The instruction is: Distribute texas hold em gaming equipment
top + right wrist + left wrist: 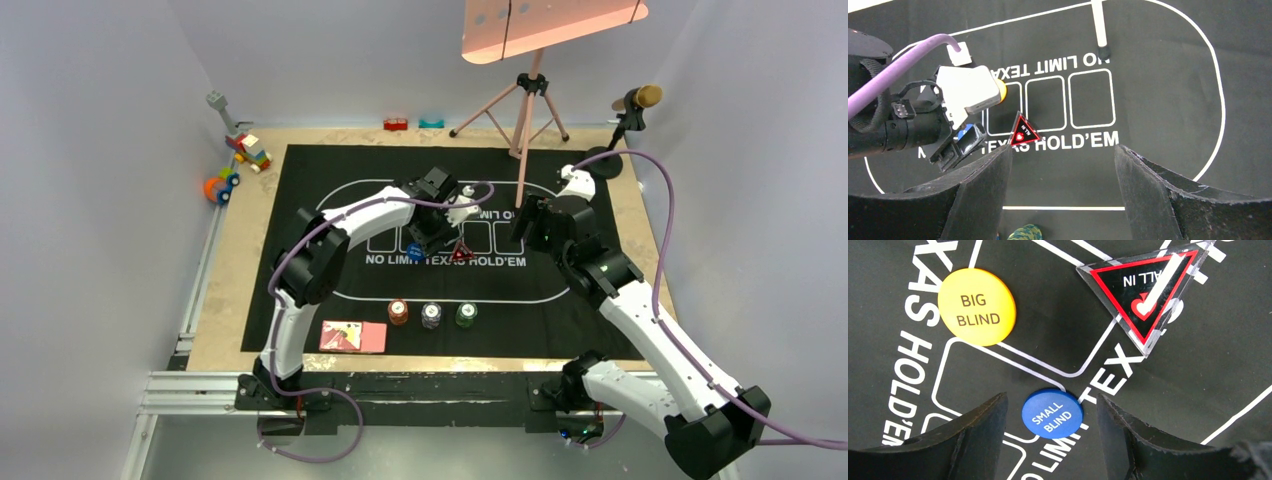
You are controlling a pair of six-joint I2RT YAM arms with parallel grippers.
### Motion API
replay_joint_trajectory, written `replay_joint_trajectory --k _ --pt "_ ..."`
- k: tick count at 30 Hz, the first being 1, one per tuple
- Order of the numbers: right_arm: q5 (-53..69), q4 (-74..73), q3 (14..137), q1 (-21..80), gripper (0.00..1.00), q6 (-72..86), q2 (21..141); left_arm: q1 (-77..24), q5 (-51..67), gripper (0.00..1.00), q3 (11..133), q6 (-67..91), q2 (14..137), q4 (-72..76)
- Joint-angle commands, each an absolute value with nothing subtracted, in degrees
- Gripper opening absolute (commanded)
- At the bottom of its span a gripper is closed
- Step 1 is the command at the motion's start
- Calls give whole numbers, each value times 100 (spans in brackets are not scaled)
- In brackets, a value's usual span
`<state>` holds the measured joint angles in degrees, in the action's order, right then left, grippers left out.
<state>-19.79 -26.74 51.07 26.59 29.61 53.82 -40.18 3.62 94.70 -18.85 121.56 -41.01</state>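
The blue SMALL BLIND button lies flat on the black mat, between the open fingers of my left gripper, which do not touch it. The yellow BIG BLIND button and the red triangular ALL IN marker lie just beyond. In the top view my left gripper hangs over the blue button, beside the marker. Red, grey and green chip stacks stand in a row near the front. Pink-backed cards lie at the front left. My right gripper is open and empty above the mat.
A pink tripod stands at the back with one leg foot on the mat. A microphone stand is at the back right. Toy blocks lie at the back left. The mat covers most of the board.
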Motion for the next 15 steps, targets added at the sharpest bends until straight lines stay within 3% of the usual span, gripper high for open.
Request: replay_joint_trajectory --k 1,7,15 --pt "-1914 -2566 5102 2672 78 3015 5273 -4008 205 69 9447 -1845 12287 -3892" --pt "-1907 -2575 5152 2672 77 2994 5274 -3998 240 65 9444 -1924 12360 -3876" --pt "-1903 -2600 5219 2667 75 2970 5273 -3893 593 45 9391 -1994 12326 -4067"
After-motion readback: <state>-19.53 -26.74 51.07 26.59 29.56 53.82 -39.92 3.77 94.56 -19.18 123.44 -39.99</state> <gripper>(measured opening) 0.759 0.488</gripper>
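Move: The small blind disc lies about 2 cm below my left hand's open fingertips, practically centred between them. From that hand the big blind disc is about 6 cm ahead and 5 cm to the right, and the all-in triangle some 10 cm to the right and level with it, both also about 2 cm down. From my idle right hand the small blind is roughly 6 cm ahead, 20 cm left and 20 cm lower. I ease my left hand almost straight down by about 1.5 cm, bringing the fingertips down on either side of the small blind without turning the wrist. As the descent slows, I start closing the fingers, from about two-thirds open to half, until the tips come right up to the disc's rim; a firm pinch isn't there yet. ##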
